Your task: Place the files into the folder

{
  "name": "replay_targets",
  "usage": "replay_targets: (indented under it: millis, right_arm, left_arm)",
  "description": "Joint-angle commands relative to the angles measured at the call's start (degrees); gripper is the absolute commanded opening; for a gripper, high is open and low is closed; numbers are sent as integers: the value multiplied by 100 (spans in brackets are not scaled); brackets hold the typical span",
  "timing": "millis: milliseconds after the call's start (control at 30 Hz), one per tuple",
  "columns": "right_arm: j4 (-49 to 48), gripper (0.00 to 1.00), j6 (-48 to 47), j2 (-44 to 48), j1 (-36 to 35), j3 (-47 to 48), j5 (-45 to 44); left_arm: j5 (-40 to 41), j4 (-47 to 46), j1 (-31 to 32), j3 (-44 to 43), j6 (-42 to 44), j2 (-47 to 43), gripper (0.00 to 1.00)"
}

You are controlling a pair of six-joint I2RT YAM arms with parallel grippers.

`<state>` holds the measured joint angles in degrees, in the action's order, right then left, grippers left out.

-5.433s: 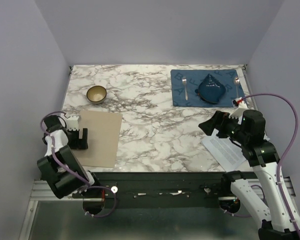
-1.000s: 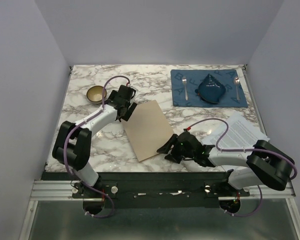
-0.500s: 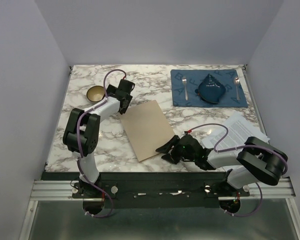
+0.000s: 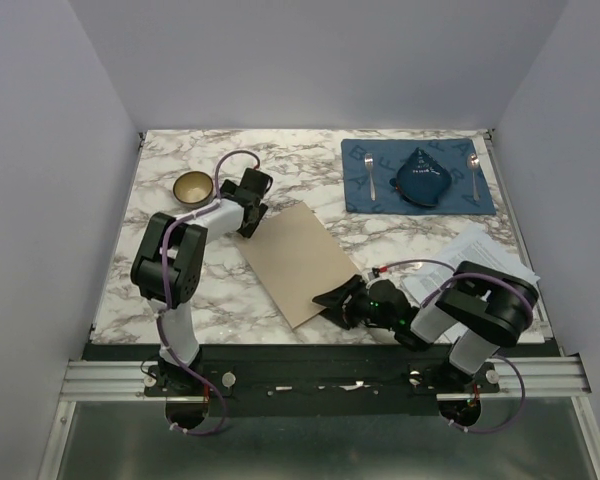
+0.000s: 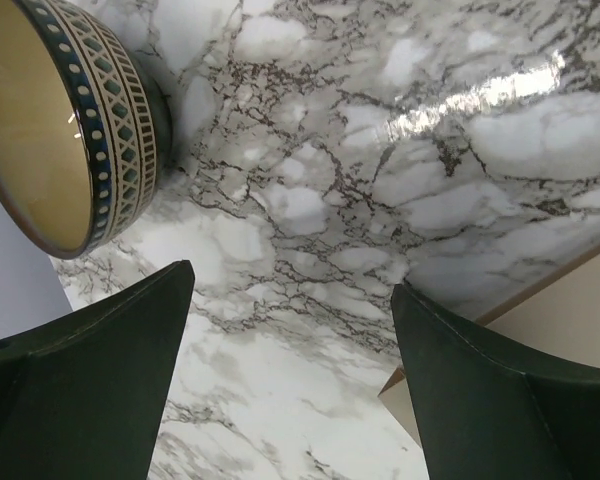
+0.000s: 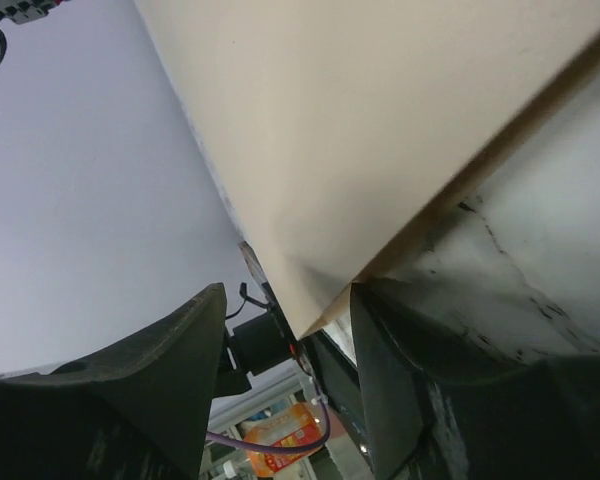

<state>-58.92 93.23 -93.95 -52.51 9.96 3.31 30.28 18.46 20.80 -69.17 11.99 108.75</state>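
The tan folder (image 4: 298,262) lies shut and skewed on the marble, near the middle of the table. My left gripper (image 4: 252,208) hovers open at its far left corner; in the left wrist view that gripper (image 5: 290,282) has only marble between its fingers, with the folder's corner (image 5: 580,300) at the lower right. My right gripper (image 4: 338,298) sits low at the folder's near right edge. In the right wrist view the folder (image 6: 380,120) pokes a corner between the open jaws of that gripper (image 6: 288,300), close to the right finger. The files (image 4: 485,250) lie at the right edge.
A patterned bowl (image 4: 193,187) stands just left of the left gripper, large in the left wrist view (image 5: 40,120). A blue placemat (image 4: 360,195) at the back right carries a dark blue folded cloth (image 4: 421,178), a fork (image 4: 370,175) and a spoon (image 4: 474,168).
The right gripper's jaws have narrowed around the folder's corner while that arm came down and moved left. The folder has turned a little. The left gripper moved across to the far corner.
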Motion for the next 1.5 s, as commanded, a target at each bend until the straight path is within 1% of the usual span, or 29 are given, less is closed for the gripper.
replay_targets:
  millis: [0,167,267,300,367,400,433,467,500,533,567,600,633,700,733,800,833,900,933,967,1000,1067,1100,1133,1233,1300,1367,1400,1467]
  right_arm:
    - [-1507,58,81,-431,13,-64,-15]
    - [-1650,53,-33,-291,13,-143,-111]
    - [-1369,51,-208,-80,22,-38,-111]
    - [-1099,50,-270,-19,13,23,-94]
    - [-781,43,-550,183,13,225,-85]
    - [-362,39,-691,289,13,304,-94]
    - [-18,31,-1023,612,13,401,-129]
    - [429,26,-1226,815,13,558,-251]
    - [1573,22,-1455,1026,13,943,-296]
    - [2229,13,-2005,1272,-5,1234,-514]
    - [2844,9,-2254,1622,-31,1472,-881]
    - [3703,6,-2561,1800,-101,1883,-1085]
    - [4103,2,-2921,1932,-136,2035,-1313]
    - [4867,1,-3353,2310,-189,2264,-1885]
    - [5081,1,-3669,2424,-215,2413,-2070]
    - [5633,0,-4048,2688,-242,2563,-2501]
    - [5828,0,-4389,2759,-259,2738,-2641]
    - [6450,0,-4725,2934,-451,2897,-3194]
    - [6585,0,-5127,2979,-549,2976,-3379]
    - [6725,0,-5296,3005,-671,3151,-3816]
    - [6988,1,-5472,3023,-934,3257,-4029]
    - [7139,1,-5982,2936,-1146,3538,-4372]
    - [7253,0,-6131,2874,-1400,3635,-4478]
    - [7306,1,-6437,2613,-1541,3741,-4575]
    - [7692,1,-6799,2076,-2192,4364,-5155]
    - [8199,0,-6810,1391,-2717,4742,-5831]
    - [8727,0,-6495,907,-2992,5436,-6427]
    - [9339,0,-6336,383,-3193,5708,-6570]
    - [9888,0,-5924,-112,-3326,6358,-6738]
  left_arm:
    - [-216,-35,47,351,93,-310,95]
    - [-181,-149,47,553,163,-389,95]
    - [-250,-158,47,615,164,-451,95]
    - [-294,-132,47,615,155,-495,95]
    - [-531,26,47,597,111,-556,95]
    - [-610,96,56,580,93,-635,95]
    - [-698,253,65,554,76,-688,95]
    - [-899,350,65,519,23,-749,95]
    - [-980,482,65,466,-12,-898,95]
    - [-1085,805,47,283,-56,-995,95]
    - [-1216,991,39,176,-143,-1109,96]
    - [-1514,1176,12,54,-196,-1371,97]
    - [-1638,1543,-75,-226,-258,-1496,99]
    - [-1902,1897,-172,-579,-407,-1855,99]
    - [-1964,2272,-259,-989,-451,-1962,99]
    - [-2157,2609,-575,-1404,-626,-2225,99]
    - [-2393,2906,-690,-1763,-680,-2313,99]
    - [-2579,3119,-1023,-2003,-741,-2481,99]
    - [-2702,3285,-1103,-2126,-768,-2647,99]
    - [-2755,3339,-1182,-2136,-759,-2744,99]
    - [-2817,3375,-1279,-2110,-751,-2919,99]
    - [-2948,3463,-1367,-1943,-724,-3078,99]
    - [-2958,3471,-1385,-1856,-724,-3140,99]
    - [-2975,3472,-1438,-1672,-724,-3262,99]
    - [-3019,3463,-1543,-1347,-724,-3386,99]
    - [-3211,3471,-1596,-1188,-759,-3457,99]
    - [-3274,3463,-1657,-924,-768,-3553,99]
    - [-3300,3463,-1667,-845,-759,-3580,99]
    - [-3345,3471,-1789,-660,-751,-3659,99]
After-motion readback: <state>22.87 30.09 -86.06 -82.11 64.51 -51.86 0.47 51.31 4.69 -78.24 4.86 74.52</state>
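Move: The closed folder's middle lies about 9 cm ahead and 7 cm left of my right hand. My half-open fingers straddle its near short edge; the near left corner is some 8 cm left and 6 cm back of that hand. The sheets lie roughly 38 cm to its right, 4 cm farther out. From my left hand the folder's middle is about 14 cm back and 20 cm right; the bowl is 8 cm ahead and 11 cm left. My right hand eases up with the folder edge, then closes and pinches one panel near its near edge, lifting about 14 cm and first forward; once up, it swings right, then back and left, rolling and turning some 90 degrees until the fingers point forward. My left hand, empty and wide open, draws back a little beside the folder's far left corner, climbs some 26 cm, then sinks part way while backing off. ##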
